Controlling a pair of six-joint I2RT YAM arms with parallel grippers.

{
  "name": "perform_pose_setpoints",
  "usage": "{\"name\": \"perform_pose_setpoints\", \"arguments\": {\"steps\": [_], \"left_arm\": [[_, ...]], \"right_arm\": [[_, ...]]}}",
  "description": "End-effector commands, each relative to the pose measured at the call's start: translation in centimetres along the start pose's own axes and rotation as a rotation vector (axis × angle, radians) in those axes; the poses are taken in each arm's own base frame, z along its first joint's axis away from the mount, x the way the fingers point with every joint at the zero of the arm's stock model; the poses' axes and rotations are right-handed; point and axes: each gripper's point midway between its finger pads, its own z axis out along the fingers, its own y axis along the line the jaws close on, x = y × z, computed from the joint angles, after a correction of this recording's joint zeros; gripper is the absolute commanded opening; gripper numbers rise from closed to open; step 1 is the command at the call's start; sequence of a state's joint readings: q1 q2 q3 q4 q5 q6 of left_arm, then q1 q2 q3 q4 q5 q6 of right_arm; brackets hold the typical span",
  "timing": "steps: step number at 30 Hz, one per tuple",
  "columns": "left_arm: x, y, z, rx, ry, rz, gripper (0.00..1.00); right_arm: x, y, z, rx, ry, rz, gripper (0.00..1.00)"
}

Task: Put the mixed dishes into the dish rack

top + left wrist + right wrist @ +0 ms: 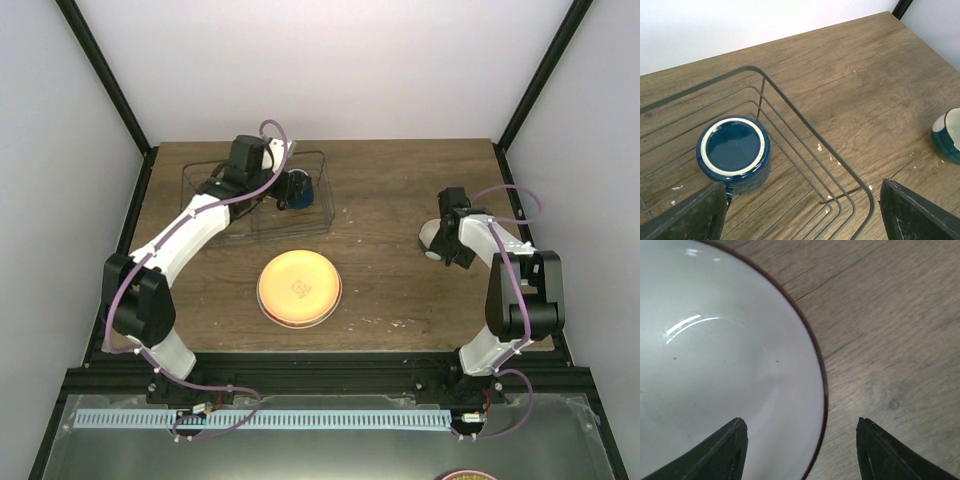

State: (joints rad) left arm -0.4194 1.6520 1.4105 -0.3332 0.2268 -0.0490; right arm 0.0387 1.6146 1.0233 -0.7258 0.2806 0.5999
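Note:
The dark blue mug (pixel 733 150) stands upside down inside the wire dish rack (pixel 810 125), near its corner; both show in the top view, the mug (pixel 304 190) and the rack (pixel 200 175). My left gripper (pixel 800 220) is open and empty just above the rack, its left finger (pixel 685 215) beside the mug. The orange-yellow plate (pixel 299 288) lies on the table's middle. My right gripper (pixel 800 450) is open and straddles the rim of the small white-and-teal bowl (pixel 725 365), one finger (pixel 715 452) over its inside, the other over the table. The bowl also shows in the top view (pixel 429 240).
The wooden table (pixel 400 190) has black frame posts at its back corners. The bowl shows at the right edge of the left wrist view (pixel 947 135). A red-edged plate rim (pixel 468 476) peeks in at the bottom edge, off the table.

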Motion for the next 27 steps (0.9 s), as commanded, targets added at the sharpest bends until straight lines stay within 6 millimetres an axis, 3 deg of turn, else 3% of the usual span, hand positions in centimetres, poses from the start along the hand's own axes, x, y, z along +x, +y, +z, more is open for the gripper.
{"name": "perform_pose_setpoints", "arguments": {"steps": [1,6,11,18,22,27], "left_arm": [[-0.5,-0.6,-0.9,0.015,-0.016,0.000,0.84],[-0.3,-0.6,-0.6,0.020,-0.005,-0.003,0.84],[0.0,-0.7,-0.3,0.033,0.007,-0.007,0.84],[0.8,-1.7,0.2,0.092,0.047,-0.006,0.83],[1.6,-1.8,0.7,0.089,0.097,-0.001,0.82],[1.9,-1.4,1.1,0.058,0.137,-0.013,0.82]], "right_arm": [[-0.7,0.9,0.4,-0.049,-0.032,0.039,0.54],[-1.0,1.6,0.5,-0.081,-0.033,0.025,0.21],[-1.6,2.0,0.2,-0.095,-0.050,0.008,0.01],[-3.8,3.5,-2.0,-0.151,-0.122,-0.030,0.01],[-7.0,7.6,-6.6,-0.273,-0.311,-0.152,0.01],[-9.2,14.1,-12.9,-0.322,-0.562,-0.336,0.01]]}}
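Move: Under and beside the right hand's open fingers lies the white-and-green bowl, its middle about 4 cm ahead, 4 cm to the left and 2 cm lower, with the rim between the pads. The dish rack's middle is some 16 cm ahead and 52 cm left, the mug standing in it about 14 cm ahead and 40 cm left; the plates are 8 cm back and 39 cm left. From the left hand, the bowl is roughly 38 cm right, 6 cm back and 20 cm down. Closing on the bowl's near right rim, the right fingers pinch it between the pads while the hand eases about 2 cm forward; then, keeping hold, it speeds forward and left towards the rack and rises, some 6 cm forward, 5 left and 4 up in all, turning roughly 20 degrees counter-clockwise. The open, empty left hand sinks about 2 cm over the rack, drifting slightly back and right. ##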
